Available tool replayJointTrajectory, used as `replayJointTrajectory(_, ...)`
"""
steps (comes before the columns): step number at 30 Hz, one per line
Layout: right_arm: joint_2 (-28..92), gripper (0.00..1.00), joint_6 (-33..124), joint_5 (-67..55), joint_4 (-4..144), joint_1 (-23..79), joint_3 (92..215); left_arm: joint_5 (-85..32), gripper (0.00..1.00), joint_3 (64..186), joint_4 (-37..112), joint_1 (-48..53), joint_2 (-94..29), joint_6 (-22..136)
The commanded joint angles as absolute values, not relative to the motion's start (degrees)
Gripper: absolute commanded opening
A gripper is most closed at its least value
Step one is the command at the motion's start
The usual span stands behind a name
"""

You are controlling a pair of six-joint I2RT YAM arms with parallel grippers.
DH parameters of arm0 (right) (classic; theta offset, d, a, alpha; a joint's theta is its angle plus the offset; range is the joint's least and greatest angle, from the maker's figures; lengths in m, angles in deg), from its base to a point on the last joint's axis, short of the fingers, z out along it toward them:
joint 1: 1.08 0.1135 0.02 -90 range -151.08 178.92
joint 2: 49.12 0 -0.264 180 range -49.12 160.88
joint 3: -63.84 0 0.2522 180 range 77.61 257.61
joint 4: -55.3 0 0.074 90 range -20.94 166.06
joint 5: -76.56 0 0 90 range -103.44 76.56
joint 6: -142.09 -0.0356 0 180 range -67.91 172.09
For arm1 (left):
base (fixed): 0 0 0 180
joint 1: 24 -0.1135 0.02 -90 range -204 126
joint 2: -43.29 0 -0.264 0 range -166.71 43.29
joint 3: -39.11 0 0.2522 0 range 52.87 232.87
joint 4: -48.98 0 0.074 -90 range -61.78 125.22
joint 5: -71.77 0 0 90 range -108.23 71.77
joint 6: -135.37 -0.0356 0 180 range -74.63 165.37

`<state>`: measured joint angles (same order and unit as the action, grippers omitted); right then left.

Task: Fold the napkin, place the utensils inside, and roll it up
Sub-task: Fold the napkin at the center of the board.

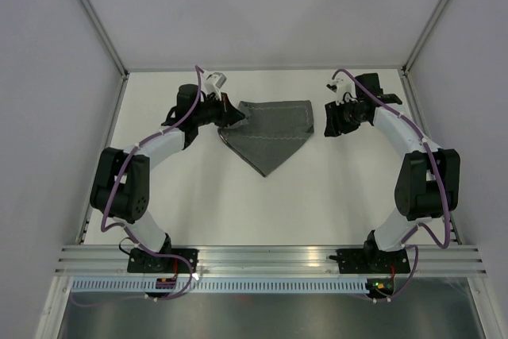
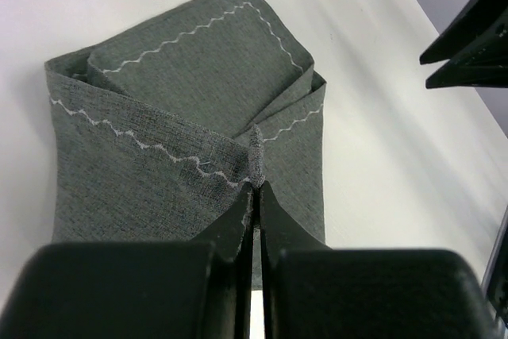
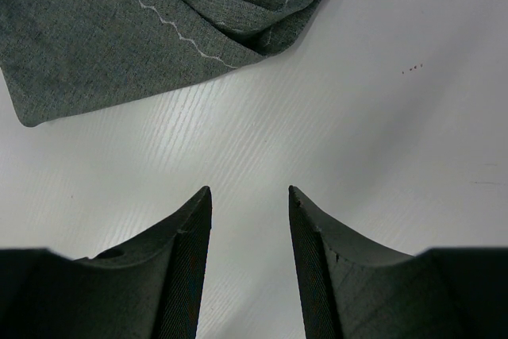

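Note:
The dark grey napkin [image 1: 272,134] lies folded at the back middle of the white table, its lower part tapering to a point toward me. A pale zigzag stitch runs along its hems [image 2: 151,144]. My left gripper [image 1: 230,117] is shut on a pinched ridge of the napkin [image 2: 255,156] at its left corner. My right gripper [image 1: 331,126] stands open just right of the napkin's right edge, a little apart from it, with only bare table between its fingers [image 3: 190,252]. The napkin's corner [image 3: 159,29] lies ahead of those fingers. The utensils are out of view.
White walls and metal frame posts [image 1: 95,21] close in the table on three sides. An aluminium rail [image 1: 270,258] runs along the near edge by the arm bases. The right arm's dark fingers [image 2: 472,33] show at the left wrist view's upper right.

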<state>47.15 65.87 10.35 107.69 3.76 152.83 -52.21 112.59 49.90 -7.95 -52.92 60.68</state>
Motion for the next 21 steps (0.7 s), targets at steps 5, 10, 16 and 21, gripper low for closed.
replayJointTrajectory(5, 46.1, 0.5, 66.3, 9.7, 107.2, 4.9, 152.6, -58.1, 0.02, 111.9, 50.0, -5.6, -55.5, 57.0)
replayJointTrajectory(10, 46.4, 0.5, 66.3, 9.2, 107.2, 5.4, 152.7, -58.5, 0.02, 110.4, 49.8, -3.9, -58.0, 56.7)
replayJointTrajectory(16, 46.8, 0.5, 66.0, 8.7, 106.9, 6.1, 152.8, -58.4, 0.02, 109.1, 48.8, -2.4, -60.2, 56.2)
replayJointTrajectory(21, 47.0, 0.5, 65.7, 8.3, 106.8, 6.8, 152.9, -57.6, 0.02, 108.1, 48.6, -1.5, -61.0, 56.3)
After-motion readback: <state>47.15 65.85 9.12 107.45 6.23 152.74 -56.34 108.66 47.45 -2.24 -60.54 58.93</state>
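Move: The left hand still pinches the napkin's left corner; the near-middle part of the folded napkin, where the corner is being taken, lies about 7 cm back, 4 cm right and 13 cm below. The napkin's near tip is some 12 cm back and 6 cm right, its right-hand corner roughly level and 21 cm right. From the idle right hand, that near-middle part lies about 23 cm left, 4 cm back and 10 cm below. Keeping its pinch, the left hand lowers the corner 9 cm while drawing it back and right over the napkin. ##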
